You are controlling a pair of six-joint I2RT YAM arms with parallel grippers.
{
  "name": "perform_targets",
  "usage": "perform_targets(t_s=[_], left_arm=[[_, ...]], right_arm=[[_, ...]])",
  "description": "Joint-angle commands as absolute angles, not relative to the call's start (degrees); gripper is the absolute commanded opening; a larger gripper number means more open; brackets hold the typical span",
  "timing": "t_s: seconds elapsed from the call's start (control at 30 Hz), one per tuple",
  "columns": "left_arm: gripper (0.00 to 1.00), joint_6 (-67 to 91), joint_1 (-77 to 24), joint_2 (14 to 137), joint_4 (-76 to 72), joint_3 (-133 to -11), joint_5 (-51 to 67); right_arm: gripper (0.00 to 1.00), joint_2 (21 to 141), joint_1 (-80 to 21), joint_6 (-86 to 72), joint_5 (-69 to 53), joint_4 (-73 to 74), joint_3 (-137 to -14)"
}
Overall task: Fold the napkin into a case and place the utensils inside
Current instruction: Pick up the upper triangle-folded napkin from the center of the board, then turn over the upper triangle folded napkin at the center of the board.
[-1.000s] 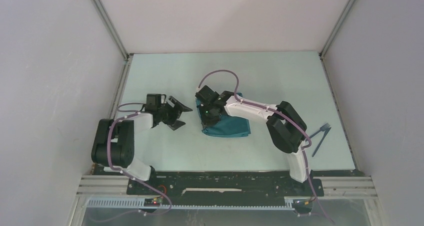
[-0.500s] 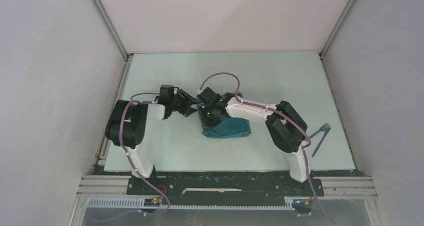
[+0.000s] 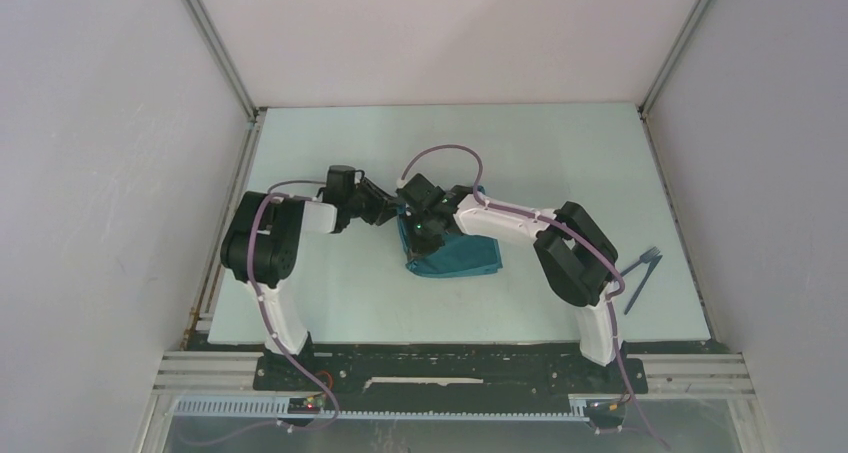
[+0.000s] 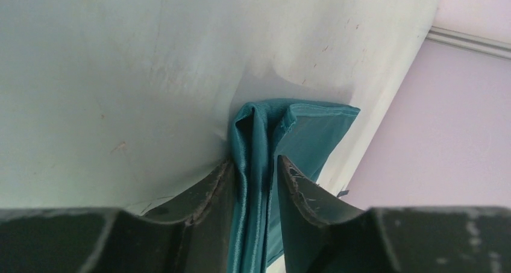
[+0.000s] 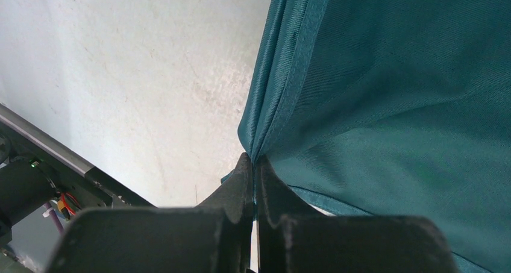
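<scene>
The teal napkin [image 3: 462, 257] lies folded in the middle of the table. My right gripper [image 3: 416, 235] sits at its left side, shut on a raised hem of the napkin [image 5: 391, 104]; the cloth runs right into the closed fingertips of that gripper [image 5: 253, 162]. My left gripper [image 3: 392, 213] reaches in from the left. In the left wrist view its jaws straddle a bunched, upright fold of the napkin [image 4: 313, 134]. The left gripper [image 4: 254, 172] is open, with one finger against the cloth and a thin gap at the other. The utensils [image 3: 640, 273] lie at the far right.
Pale table [image 3: 340, 293] with metal frame rails along both sides and grey walls around. The right arm's elbow [image 3: 575, 258] stands between the napkin and the utensils. A purple cable [image 3: 440, 153] loops above the grippers.
My left arm has swung right from the table's left side to the napkin, and its jaws have narrowed around the cloth's fold. The right gripper has kept its hold.
</scene>
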State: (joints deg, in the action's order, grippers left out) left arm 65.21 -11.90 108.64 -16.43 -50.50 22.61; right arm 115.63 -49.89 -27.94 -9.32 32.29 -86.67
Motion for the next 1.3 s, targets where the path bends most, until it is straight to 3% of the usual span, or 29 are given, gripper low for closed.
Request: perform_targets(t_s=[0.0,0.23,0.43,0.6,0.73,0.83,1.03,1.27], left_arm=[[0.35,65.0,-12.4,108.9,-17.5,-52.1,21.0],[0.01,61.8,-11.6,104.3,-10.3,-55.2,19.5],[0.00,57.3,-5.6,90.6,-0.8,-53.8,20.5],[0.00,46.9,5.8,73.4,20.1,-54.0,19.7],[0.00,38.4,15.4,62.0,35.5,-61.6,15.7],[0.00,35.4,15.9,59.1,40.5,-68.2,12.8],[0.00,38.3,5.1,64.7,35.6,-67.0,4.3],[0.00,42.6,-12.9,89.6,23.9,-66.8,-5.7]], right_arm=[[0.00,111.6,-49.7,-27.2,-9.6,31.2,-86.3],[0.00,110.8,-51.4,-26.4,-9.0,31.8,-86.7],[0.00,110.1,-56.6,-26.9,-13.1,30.2,-90.2],[0.00,110.8,-61.9,-29.6,-22.1,24.2,-97.2],[0.00,112.8,-64.1,-37.7,-34.0,12.1,-100.7],[0.00,114.1,-64.2,-46.3,-41.1,-1.5,-99.0],[0.00,116.0,-60.0,-62.3,-47.0,-30.5,-83.0],[0.00,119.0,-53.1,-61.4,-49.7,-42.1,-60.4]])
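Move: The folded napkin's middle is about 11 cm to the right of the left hand, some 5 cm back and 2 cm below; this hand's half-open fingers straddle the napkin's left fold, with the far left corner only about 2 cm ahead. The right hand already grips the same fold near its near end; the napkin's middle lies roughly 8 cm ahead of it, 9 cm to its right and 4 cm below. No other thing stands close. The left fingers close and pinch the fold beside the far corner while the right keeps its grip, then both hands swing the napkin up and to the left together, roughly 20 cm left, 20 to 26 cm up and about 10 cm back towards the bases. From that peak both turn round and come down fast with some drift right and forward, the left wrist rolled about 30 degrees and the right about 50, each with its left side raised, the napkin still pinched at both ends. ##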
